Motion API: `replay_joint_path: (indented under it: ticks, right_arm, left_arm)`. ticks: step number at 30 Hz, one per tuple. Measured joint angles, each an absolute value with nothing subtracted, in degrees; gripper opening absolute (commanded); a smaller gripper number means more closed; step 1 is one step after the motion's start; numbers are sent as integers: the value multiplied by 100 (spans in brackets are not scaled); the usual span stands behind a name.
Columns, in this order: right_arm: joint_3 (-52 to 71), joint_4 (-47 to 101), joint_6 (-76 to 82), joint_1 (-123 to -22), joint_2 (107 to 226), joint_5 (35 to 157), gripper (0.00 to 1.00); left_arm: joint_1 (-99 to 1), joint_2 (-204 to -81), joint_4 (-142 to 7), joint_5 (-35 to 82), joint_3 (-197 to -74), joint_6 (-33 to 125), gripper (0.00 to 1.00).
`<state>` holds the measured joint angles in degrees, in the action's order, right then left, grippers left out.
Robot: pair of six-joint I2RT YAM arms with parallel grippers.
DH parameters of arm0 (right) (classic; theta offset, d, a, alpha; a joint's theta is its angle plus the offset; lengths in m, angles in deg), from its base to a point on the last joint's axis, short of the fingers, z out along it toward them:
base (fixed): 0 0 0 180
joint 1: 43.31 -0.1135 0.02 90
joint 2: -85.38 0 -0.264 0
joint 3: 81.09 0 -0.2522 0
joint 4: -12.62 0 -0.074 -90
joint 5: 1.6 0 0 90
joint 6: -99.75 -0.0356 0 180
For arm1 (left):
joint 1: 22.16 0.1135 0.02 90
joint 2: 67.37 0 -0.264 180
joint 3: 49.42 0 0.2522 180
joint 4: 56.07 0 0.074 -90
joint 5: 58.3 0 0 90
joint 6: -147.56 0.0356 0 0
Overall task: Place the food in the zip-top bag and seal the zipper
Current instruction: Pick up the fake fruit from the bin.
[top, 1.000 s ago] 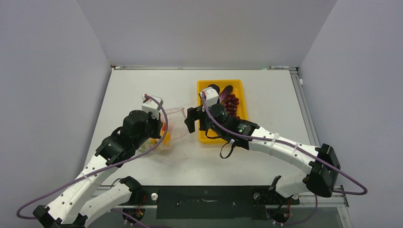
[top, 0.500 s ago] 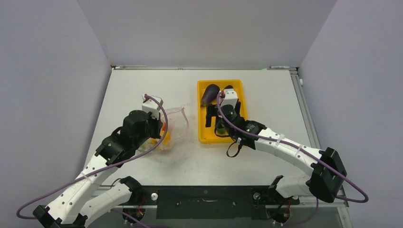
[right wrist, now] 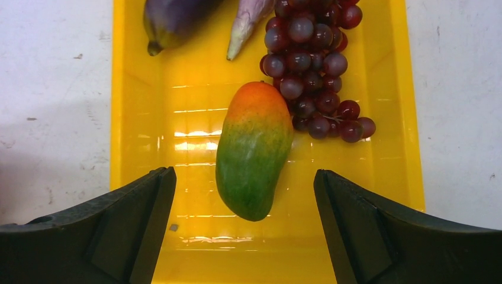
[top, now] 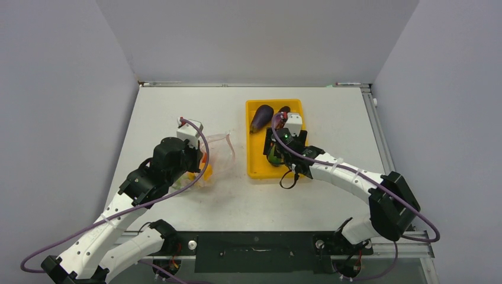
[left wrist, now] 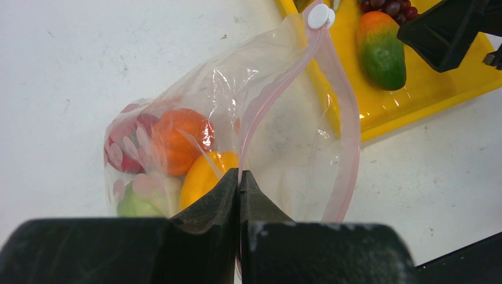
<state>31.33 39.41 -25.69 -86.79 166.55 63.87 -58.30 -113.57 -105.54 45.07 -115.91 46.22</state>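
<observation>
The zip-top bag (left wrist: 284, 130) lies open on the table left of the tray, and my left gripper (left wrist: 240, 177) is shut on its pink zipper (left wrist: 260, 100) edge. Orange (left wrist: 177, 139), yellow (left wrist: 204, 177), red and green food pieces sit inside the bag. My right gripper (right wrist: 244, 177) hangs open over the yellow tray (right wrist: 136, 118), its fingers on either side of a green-and-orange fruit (right wrist: 254, 148) without touching it. Purple-red grapes (right wrist: 314, 65) and a dark eggplant (right wrist: 171, 18) lie further back in the tray. In the top view the right gripper (top: 278, 142) covers the tray's middle.
A white slider (left wrist: 319, 15) sits at the far end of the zipper, near the middle of the tray's left edge. A paler purple piece (right wrist: 248, 23) lies between the eggplant and the grapes. Walls close in the table (top: 177, 106) on the left, back and right.
My right arm has swung right, from beside the bag's mouth to over the tray, still open. The left gripper and the bag have not moved.
</observation>
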Motion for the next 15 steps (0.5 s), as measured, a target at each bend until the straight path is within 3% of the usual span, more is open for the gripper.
replay_joint_path:
  ticks: [15]
  right_arm:
    - [3063, 3701, -3264, -8209, 17903, 6835, 92]
  left_arm:
    - [-5830, -11357, -10554, 4507, -11591, 4622, 0]
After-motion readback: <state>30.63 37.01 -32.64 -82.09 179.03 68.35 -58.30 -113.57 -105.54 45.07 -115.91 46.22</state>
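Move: Almost straight beneath the right hand lies the mango in the yellow bin, about 10 cm down and 2 cm ahead. The grapes lie roughly 10 cm ahead and 4 cm to the right; the big eggplant about 14 cm ahead and 6 cm left, the slim eggplant 14 cm straight ahead, all at about the mango's depth. From the left hand, the mango is some 11 cm ahead, 24 cm right and 20 cm below. Sinking into the bin, the right hand drops about 7 cm onto the mango's place, easing a little forward as it goes. The wrist tips some 10 degrees further down and turns slightly clockwise, with the fingers staying wide open to straddle the mango's sides; no touch can be seen yet. ##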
